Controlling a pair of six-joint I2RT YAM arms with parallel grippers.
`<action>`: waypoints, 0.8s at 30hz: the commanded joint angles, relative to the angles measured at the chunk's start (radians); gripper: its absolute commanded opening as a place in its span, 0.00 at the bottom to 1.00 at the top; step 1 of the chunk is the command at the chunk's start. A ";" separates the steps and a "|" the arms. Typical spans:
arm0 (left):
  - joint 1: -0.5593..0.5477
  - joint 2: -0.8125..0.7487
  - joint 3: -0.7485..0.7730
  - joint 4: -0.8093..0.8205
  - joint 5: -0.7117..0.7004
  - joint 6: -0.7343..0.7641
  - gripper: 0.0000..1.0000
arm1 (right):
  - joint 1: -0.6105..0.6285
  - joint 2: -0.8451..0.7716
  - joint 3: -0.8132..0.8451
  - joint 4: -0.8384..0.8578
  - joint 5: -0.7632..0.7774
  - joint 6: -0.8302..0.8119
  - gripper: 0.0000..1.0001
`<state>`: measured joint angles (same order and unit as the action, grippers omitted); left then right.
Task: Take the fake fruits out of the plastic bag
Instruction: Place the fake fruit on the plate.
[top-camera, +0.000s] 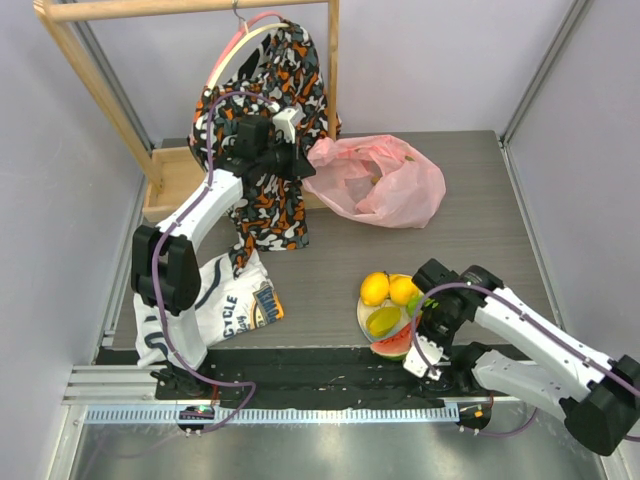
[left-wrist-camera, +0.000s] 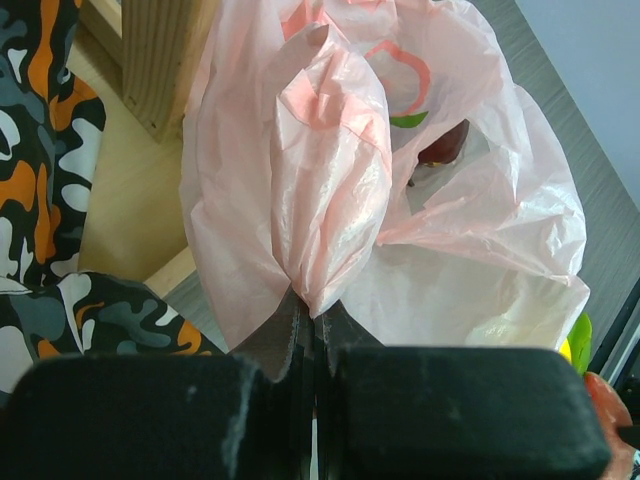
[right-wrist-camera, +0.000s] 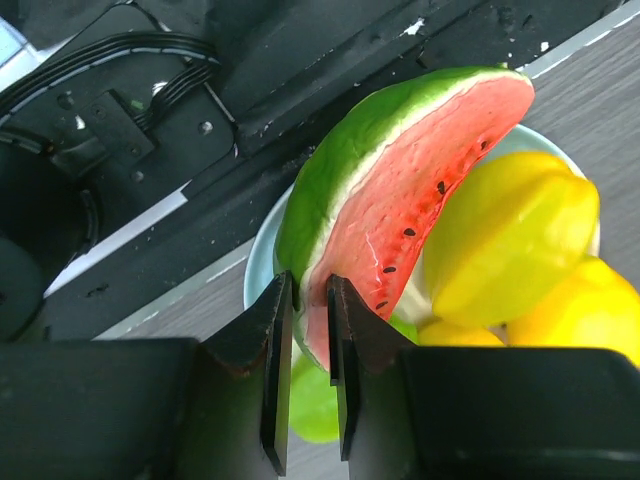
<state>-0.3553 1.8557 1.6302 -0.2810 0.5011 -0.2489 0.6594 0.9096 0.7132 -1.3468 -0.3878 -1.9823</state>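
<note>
The pink plastic bag (top-camera: 385, 185) lies crumpled at the back of the table. My left gripper (top-camera: 303, 165) is shut on a gathered fold at its left edge, seen close in the left wrist view (left-wrist-camera: 315, 310). A dark red fruit (left-wrist-camera: 445, 145) shows through the bag (left-wrist-camera: 330, 180). My right gripper (top-camera: 410, 330) is shut on the tip of the watermelon slice (right-wrist-camera: 400, 190), holding it over the plate (top-camera: 362, 318); the jaws (right-wrist-camera: 310, 290) pinch its rind end. Two lemons (top-camera: 375, 288) (top-camera: 403, 290) and a yellow-green piece (top-camera: 383, 320) lie on the plate. A green piece (right-wrist-camera: 315, 400) sits below the fingers.
An orange-black-white patterned garment (top-camera: 265, 130) hangs on a wooden rack (top-camera: 90, 70) at the back left, right beside the left gripper. A folded white T-shirt (top-camera: 215, 300) lies at the front left. The rack's wooden base (left-wrist-camera: 130, 200) is next to the bag.
</note>
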 joint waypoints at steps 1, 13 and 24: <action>0.010 -0.032 0.000 0.042 0.005 0.000 0.00 | 0.005 0.055 -0.011 0.090 -0.039 0.034 0.07; 0.009 -0.007 0.000 0.060 0.031 -0.035 0.00 | 0.005 0.101 -0.020 0.179 0.003 0.221 0.55; 0.001 -0.023 -0.019 0.072 0.083 -0.061 0.00 | 0.003 -0.021 0.259 0.214 0.084 0.517 0.97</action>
<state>-0.3550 1.8557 1.6299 -0.2657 0.5377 -0.2855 0.6594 0.9134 0.8330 -1.2129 -0.3584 -1.6573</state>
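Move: The plate's middle is roughly 3 cm ahead of the right hand, 5 cm to its left and 5 cm below; the watermelon slice is already gripped by its right end. The star fruit lies about 9 cm left and 2 cm ahead. The green fruit is some 5 cm straight ahead, and the nearer yellow fruit about 9 cm ahead and 4 cm left. From the left hand, the plate is around 31 cm back, 22 cm right and 19 cm below. Ease the right gripper forward, a little left and down, about 3 cm in all, carrying the watermelon slice over the plate's near rim, beside the star fruit. Open the fingers wide there to let it go, then lift off quickly, some 5 cm up while moving on forward and left, turning the wrist clockwise about 15 degrees. Keep the left fingers shut on the bag. ##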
